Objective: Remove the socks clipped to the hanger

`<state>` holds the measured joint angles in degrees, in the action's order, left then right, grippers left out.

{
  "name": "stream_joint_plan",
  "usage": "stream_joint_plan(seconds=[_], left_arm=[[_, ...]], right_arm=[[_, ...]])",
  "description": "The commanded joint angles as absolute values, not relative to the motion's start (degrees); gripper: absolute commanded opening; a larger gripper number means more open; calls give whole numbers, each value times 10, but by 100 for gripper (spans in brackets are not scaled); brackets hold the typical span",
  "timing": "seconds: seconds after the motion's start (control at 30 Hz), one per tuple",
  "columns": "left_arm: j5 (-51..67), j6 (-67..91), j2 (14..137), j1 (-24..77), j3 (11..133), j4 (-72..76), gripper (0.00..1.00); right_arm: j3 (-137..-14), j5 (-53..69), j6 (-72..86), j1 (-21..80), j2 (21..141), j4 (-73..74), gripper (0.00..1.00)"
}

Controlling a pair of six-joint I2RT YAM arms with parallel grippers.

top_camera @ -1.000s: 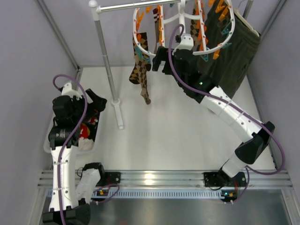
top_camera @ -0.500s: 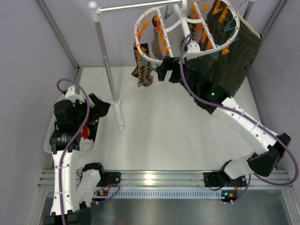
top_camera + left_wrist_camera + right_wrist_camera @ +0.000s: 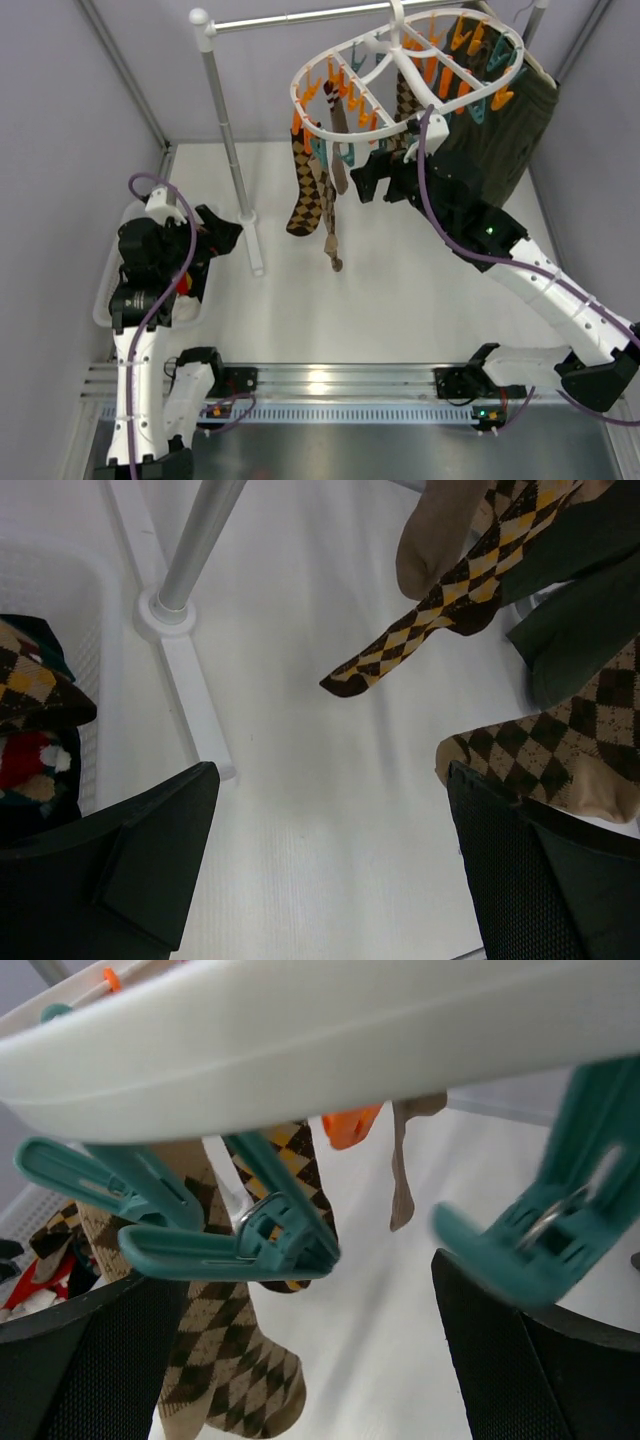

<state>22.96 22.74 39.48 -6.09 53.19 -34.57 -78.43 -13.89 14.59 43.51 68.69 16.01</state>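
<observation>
The white oval hanger (image 3: pixel 296 92) hangs tilted from the rail, lined with orange and teal clips. Argyle socks (image 3: pixel 305 200) dangle from its left side, a thin brown one lowest. My right gripper (image 3: pixel 376 178) is open just under the hanger's near rim (image 3: pixel 300 1040), with nothing between its fingers (image 3: pixel 540 1360). A teal clip (image 3: pixel 230 1240) sits right in front of it, and a tan argyle sock (image 3: pixel 220 1360) hangs below. My left gripper (image 3: pixel 222 232) stands open and empty beside the basket. Sock toes (image 3: pixel 440 590) hang ahead of that gripper (image 3: pixel 330 880).
A white basket (image 3: pixel 105 290) at the left holds removed socks (image 3: pixel 30 710). The white rail stand's pole (image 3: pixel 225 130) and foot (image 3: pixel 165 610) stand between the basket and the hanger. A dark olive garment (image 3: pixel 500 140) hangs behind the hanger at the right.
The hanger has swung right and tipped flatter toward the camera, its socks swinging with it. The right arm has drawn back to the right. The left gripper has edged slightly right.
</observation>
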Motion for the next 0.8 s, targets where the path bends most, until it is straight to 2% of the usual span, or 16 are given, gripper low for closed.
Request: stream_joint_plan(seconds=[0.0,0.2,0.43,0.57,0.77], left_arm=[[251,222,392,-42,529,-282,98],[261,223,418,-28,541,-273,98],[251,250,390,-3,531,-240,98],[196,278,383,58,519,-213,98],[35,315,377,238,433,-83,98]], right_arm=[[-774,-88,127,438,662,156,99],[-791,-64,107,437,667,154,99],[-773,-74,105,438,633,181,99],[-742,-66,107,437,600,205,99],[-631,-23,127,437,502,202,100]])
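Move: The tan argyle sock hanging nearest the bases is about 18 cm right of the left hand, some 4 cm ahead and roughly level. From the right hand it hangs about 4 cm left, 3 cm back and 8 cm lower. A teal clip on the hanger's near rim sits some 4 cm ahead and 3 cm left of the right hand. The dark argyle sock is about 15 cm right of the left hand and 6 cm ahead. Rightwards and speeding up, the left hand travels about 8 cm towards the hanging tan sock, rising a couple of centimetres, while it turns clockwise and tips its fingers up by roughly 10 degrees each. The right hand draws back about 6 cm, drifting right and finally sinking, away from the hanger rim and its clips, turning slightly counter-clockwise. Both grippers stay wide open and empty. ##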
